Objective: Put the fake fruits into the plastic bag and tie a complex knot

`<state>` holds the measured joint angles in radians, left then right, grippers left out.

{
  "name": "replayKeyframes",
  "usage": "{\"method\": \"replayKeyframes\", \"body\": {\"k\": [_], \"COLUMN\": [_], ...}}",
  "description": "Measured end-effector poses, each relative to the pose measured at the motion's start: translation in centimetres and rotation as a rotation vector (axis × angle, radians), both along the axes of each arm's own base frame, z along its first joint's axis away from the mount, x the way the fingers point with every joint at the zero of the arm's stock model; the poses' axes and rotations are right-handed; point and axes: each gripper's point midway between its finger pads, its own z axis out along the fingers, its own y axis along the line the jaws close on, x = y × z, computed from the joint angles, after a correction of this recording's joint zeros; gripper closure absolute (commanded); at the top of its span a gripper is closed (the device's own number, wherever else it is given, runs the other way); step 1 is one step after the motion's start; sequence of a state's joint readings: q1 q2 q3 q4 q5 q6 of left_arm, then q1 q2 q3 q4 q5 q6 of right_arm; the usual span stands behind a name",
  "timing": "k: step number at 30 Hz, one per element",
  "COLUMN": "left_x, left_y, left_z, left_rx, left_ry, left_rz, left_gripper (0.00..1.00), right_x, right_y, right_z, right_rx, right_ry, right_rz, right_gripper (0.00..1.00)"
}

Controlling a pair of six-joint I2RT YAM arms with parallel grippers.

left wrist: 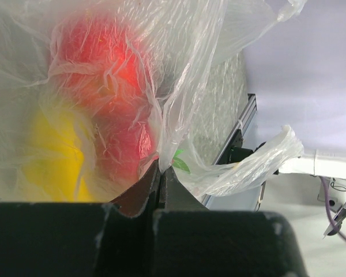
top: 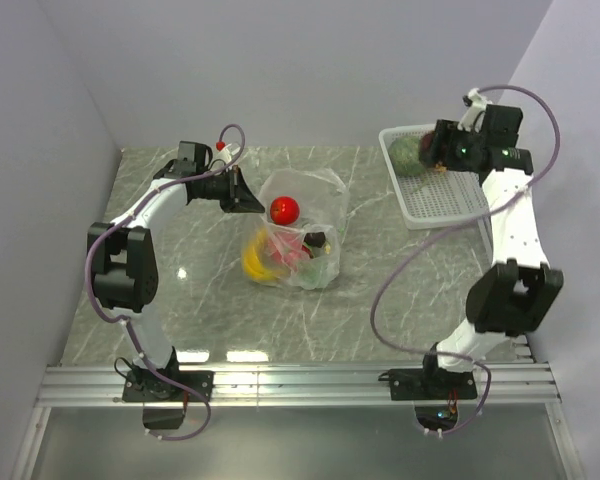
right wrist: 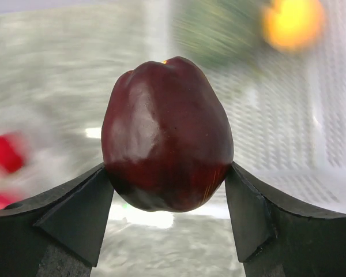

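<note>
My right gripper is shut on a glossy dark red fruit, one finger pressed on each side; it hangs over the left end of the white basket. A dull green melon lies in that basket, with an orange-yellow piece blurred beside it. The plastic bag sits mid-table with a red ball, a yellow banana and other fruits inside. My left gripper is shut on the bag's rim at its left side, holding the mouth up.
The white lattice basket stands at the back right against the wall. Grey walls close in the marble table on the left, back and right. An aluminium rail with both arm bases runs along the near edge.
</note>
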<state>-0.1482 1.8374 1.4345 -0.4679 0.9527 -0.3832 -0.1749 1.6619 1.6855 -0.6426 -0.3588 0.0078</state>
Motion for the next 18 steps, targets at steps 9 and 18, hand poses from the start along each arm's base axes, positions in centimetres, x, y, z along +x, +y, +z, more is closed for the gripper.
{"method": "replayKeyframes", "body": {"k": [9,18], "left_x": [0.0,-0.3], "left_y": [0.0,-0.1], "left_z": [0.0,0.2], "left_rx": [0.0,-0.014], "left_ry": [0.0,0.008], "left_rz": [0.0,-0.013], "left_gripper": [1.0,1.0], "right_x": [-6.9,-9.7], "right_y": [20.0,30.5], "right_z": [2.3,-5.5], "right_rx": [0.038,-0.063], "right_ry": [-0.057,0.091], "right_rz": [0.541,0.748], "right_gripper": [0.59,0.64]}}
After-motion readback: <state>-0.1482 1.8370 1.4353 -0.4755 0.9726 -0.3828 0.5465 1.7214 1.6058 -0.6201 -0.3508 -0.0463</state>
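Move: The dark red fruit already sits in the right gripper, and the bag's open mouth, where it is being taken, lies about 31 cm to the left, 5 cm back and 15 cm below. The tomato in the bag is some 34 cm left, level fore and aft, 23 cm down; the bananas are roughly 39 cm left and 12 cm back. From the left hand, the mouth is about 9 cm right, 3 cm ahead and 6 cm lower. The dark red fruit, kept between the right fingers, is swept fast leftward some 30 cm and about 10 cm back, from the basket to over the bag. The right hand first rises a little, then sinks towards the mouth and slows, turning about 40 degrees counter-clockwise on the way. The left hand stays nearly still, its shut fingers keeping the bag's rim pinched up. ##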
